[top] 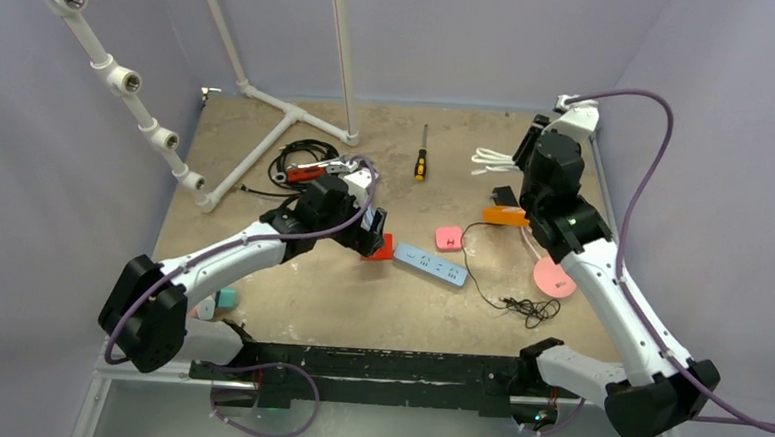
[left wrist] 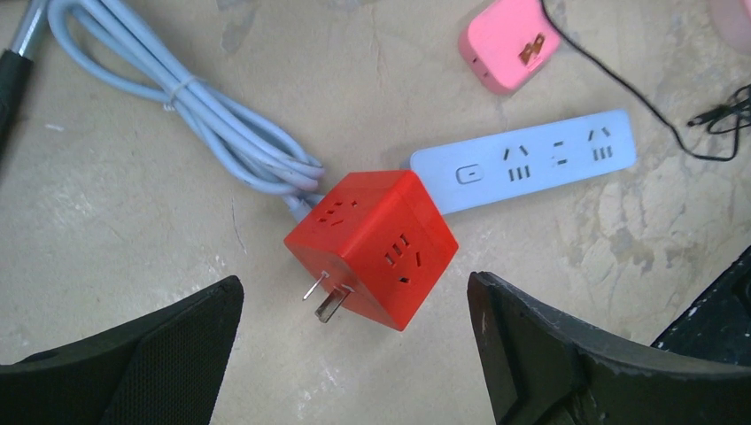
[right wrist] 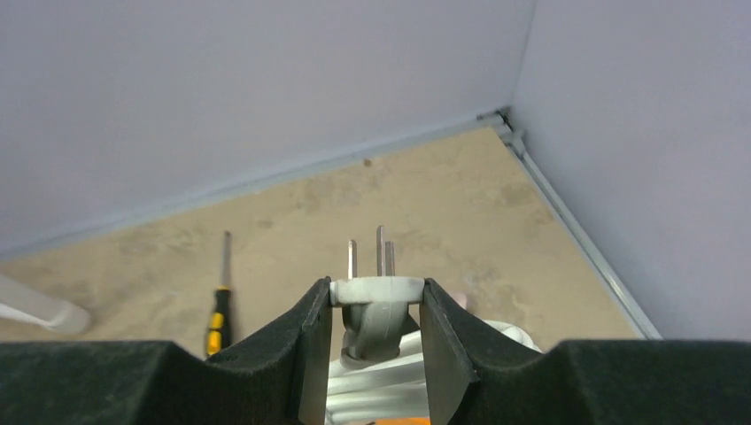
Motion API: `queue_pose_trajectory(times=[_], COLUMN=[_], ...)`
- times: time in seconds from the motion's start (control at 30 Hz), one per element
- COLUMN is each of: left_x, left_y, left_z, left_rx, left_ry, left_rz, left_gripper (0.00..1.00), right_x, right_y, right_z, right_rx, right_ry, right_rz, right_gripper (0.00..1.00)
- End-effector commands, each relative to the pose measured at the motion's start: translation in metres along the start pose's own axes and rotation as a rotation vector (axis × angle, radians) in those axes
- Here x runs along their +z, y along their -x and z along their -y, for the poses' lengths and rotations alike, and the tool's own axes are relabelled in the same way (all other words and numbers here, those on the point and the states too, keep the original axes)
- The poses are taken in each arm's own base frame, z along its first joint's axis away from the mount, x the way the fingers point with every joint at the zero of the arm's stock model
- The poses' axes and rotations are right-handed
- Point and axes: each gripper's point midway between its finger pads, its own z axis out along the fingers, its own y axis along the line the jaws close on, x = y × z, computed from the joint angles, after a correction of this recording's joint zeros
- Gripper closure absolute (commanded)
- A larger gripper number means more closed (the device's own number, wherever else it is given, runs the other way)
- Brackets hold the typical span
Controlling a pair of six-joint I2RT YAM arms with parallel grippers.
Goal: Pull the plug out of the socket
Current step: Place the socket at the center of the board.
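Observation:
My right gripper (right wrist: 376, 292) is shut on the grey plug (right wrist: 379, 317). It holds the plug off the table with its three bare prongs pointing up, in no socket. A white cable coil (right wrist: 443, 372) hangs below it. In the top view this gripper (top: 536, 138) is at the far right, above the cable (top: 492, 162). A red cube socket (left wrist: 376, 239) lies on the table with its own prongs showing. My left gripper (left wrist: 352, 288) hovers open over it, fingers apart on either side. In the top view the left gripper (top: 371, 228) partly covers the cube (top: 382, 249).
A pale blue power strip (left wrist: 531, 159) and a pink adapter (left wrist: 507, 40) lie just right of the cube. A grey cable bundle (left wrist: 212, 115) runs behind it. Also on the table are a screwdriver (top: 421, 162), an orange block (top: 506, 216), a pink disc (top: 554, 277), a thin black wire (top: 519, 304) and a white pipe frame (top: 288, 123).

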Motion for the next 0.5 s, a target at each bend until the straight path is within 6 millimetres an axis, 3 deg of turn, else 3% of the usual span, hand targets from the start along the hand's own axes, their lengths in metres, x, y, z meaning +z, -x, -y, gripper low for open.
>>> queue_pose_trajectory(times=[0.0, 0.1, 0.27, 0.47], left_x=[0.011, 0.019, 0.024, 0.038], left_y=[0.004, -0.002, 0.005, 0.007], left_z=[0.002, 0.005, 0.011, 0.014], left_rx=[-0.025, -0.039, -0.061, -0.073], left_ry=[0.033, 0.028, -0.002, 0.012], left_rz=[-0.013, -0.045, -0.018, -0.036], left_gripper=[0.03, 0.03, 0.01, 0.01], right_x=[0.032, 0.051, 0.066, 0.073], right_y=[-0.069, -0.111, -0.171, -0.211], right_z=[0.004, 0.004, -0.002, 0.01], right_rx=[-0.019, -0.014, -0.004, -0.013], right_ry=[0.019, 0.038, 0.051, 0.017], right_rz=[-0.121, -0.212, -0.331, -0.402], right_gripper=[1.0, 1.0, 1.0, 1.0])
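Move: The red cube socket lies about 10 cm below the open left gripper, some 2 cm ahead and 2 cm right. The light-blue strip is about 13 cm right and 3 cm back, the pink adapter 16 cm right and 4 cm ahead, and the light-blue cord coil 12 cm ahead and 1 cm left. The right gripper holds the white plug high; the black adapter is roughly 11 cm ahead, 2 cm right and 37 cm below, the pink cord coil 3 cm ahead and 10 cm right. Lower the right gripper fast, some 23 cm, easing a few centimetres forward early on and tipping the fingers down nearly 30 degrees, to bring the still-pinched white plug towards the black adapter. Meanwhile sink the wide-open left gripper about 3 cm towards the red socket, edging slightly right and tipping a little down, without closing on it. ##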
